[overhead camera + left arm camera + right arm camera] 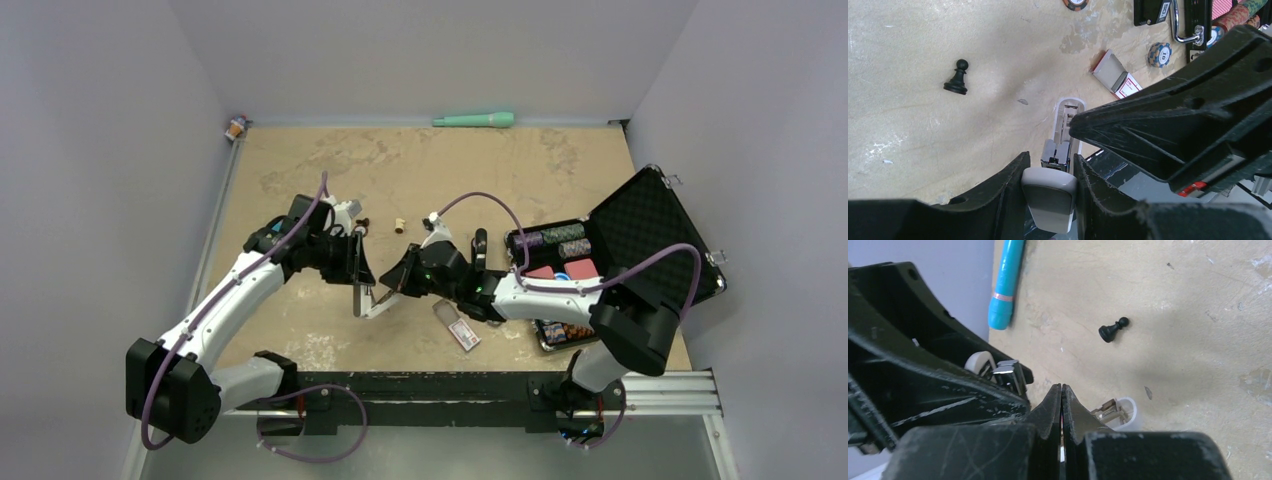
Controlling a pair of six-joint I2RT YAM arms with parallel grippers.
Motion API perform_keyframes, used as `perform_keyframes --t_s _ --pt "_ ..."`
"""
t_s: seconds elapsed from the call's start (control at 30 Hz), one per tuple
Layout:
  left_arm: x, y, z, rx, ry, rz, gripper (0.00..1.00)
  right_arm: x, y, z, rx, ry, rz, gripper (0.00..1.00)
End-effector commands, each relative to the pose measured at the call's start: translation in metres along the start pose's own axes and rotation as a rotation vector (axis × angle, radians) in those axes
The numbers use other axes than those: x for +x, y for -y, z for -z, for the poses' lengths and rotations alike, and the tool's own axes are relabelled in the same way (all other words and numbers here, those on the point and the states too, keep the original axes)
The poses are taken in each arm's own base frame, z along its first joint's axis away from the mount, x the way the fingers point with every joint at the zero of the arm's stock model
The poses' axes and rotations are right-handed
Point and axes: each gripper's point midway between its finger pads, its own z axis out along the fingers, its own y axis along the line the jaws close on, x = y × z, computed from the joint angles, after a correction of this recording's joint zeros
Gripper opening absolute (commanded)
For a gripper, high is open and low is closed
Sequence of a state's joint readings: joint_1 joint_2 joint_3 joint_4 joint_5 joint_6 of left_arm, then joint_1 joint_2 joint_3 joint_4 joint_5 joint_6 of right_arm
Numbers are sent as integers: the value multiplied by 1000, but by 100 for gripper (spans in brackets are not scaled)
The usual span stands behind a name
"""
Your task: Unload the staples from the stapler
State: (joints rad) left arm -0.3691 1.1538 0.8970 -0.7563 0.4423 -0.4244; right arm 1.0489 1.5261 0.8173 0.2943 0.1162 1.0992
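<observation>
The stapler (360, 290) hangs open between the two arms, with a grey bar and a white arm (379, 304). My left gripper (356, 262) is shut on its rounded grey-white end (1049, 197). In the left wrist view the silvery magazine (1056, 156) and the white arm (1069, 109) point away from my fingers. My right gripper (388, 289) is shut, its tips (1062, 390) pressed together against the stapler's inside, beside the white end (1122, 412). I see nothing held between them. It fills the right of the left wrist view (1173, 125).
A black pawn (957, 77) stands on the tan table left of the stapler. A staple box (460, 328) lies near the right arm. An open poker chip case (620, 255) stands at the right. A teal marker (474, 120) lies at the back wall.
</observation>
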Motion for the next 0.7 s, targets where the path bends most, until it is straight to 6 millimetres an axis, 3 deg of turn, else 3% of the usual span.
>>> perform_keyframes --t_s 0.0,0.5,0.67 --pt "-12 17 12 53 52 -60 0 -3 -7 -6 5 8 10 0" --pt "-17 10 11 3 67 -51 0 28 11 -17 58 -67 33 0" --pt "-22 2 9 -46 69 -41 0 56 19 -17 82 -125 31 0"
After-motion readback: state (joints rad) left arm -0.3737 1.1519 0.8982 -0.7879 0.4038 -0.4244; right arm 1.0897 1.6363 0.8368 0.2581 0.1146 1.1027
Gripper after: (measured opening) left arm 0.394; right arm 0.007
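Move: The opened white stapler, still held by the left fingers, has its middle about 5 cm left of the right hand, some 3 cm back and 3 cm lower; from the left hand it is roughly 2 cm right, 3 cm back and 3 cm below. On the table, about 13 cm below the right hand, are the black pawn, 8 cm left and 1 cm back, and the staple box, 13 cm right and 9 cm back. With its fingers kept shut, the right hand pokes down about 5 cm and draws back nearly 2 cm, its tips going down over the stapler's open white tray while the hand tilts a little further downward, some 5 to 10 degrees. The left hand keeps its pinch on the other half of the stapler and holds it almost still, easing under a centimetre down and left near the end. ##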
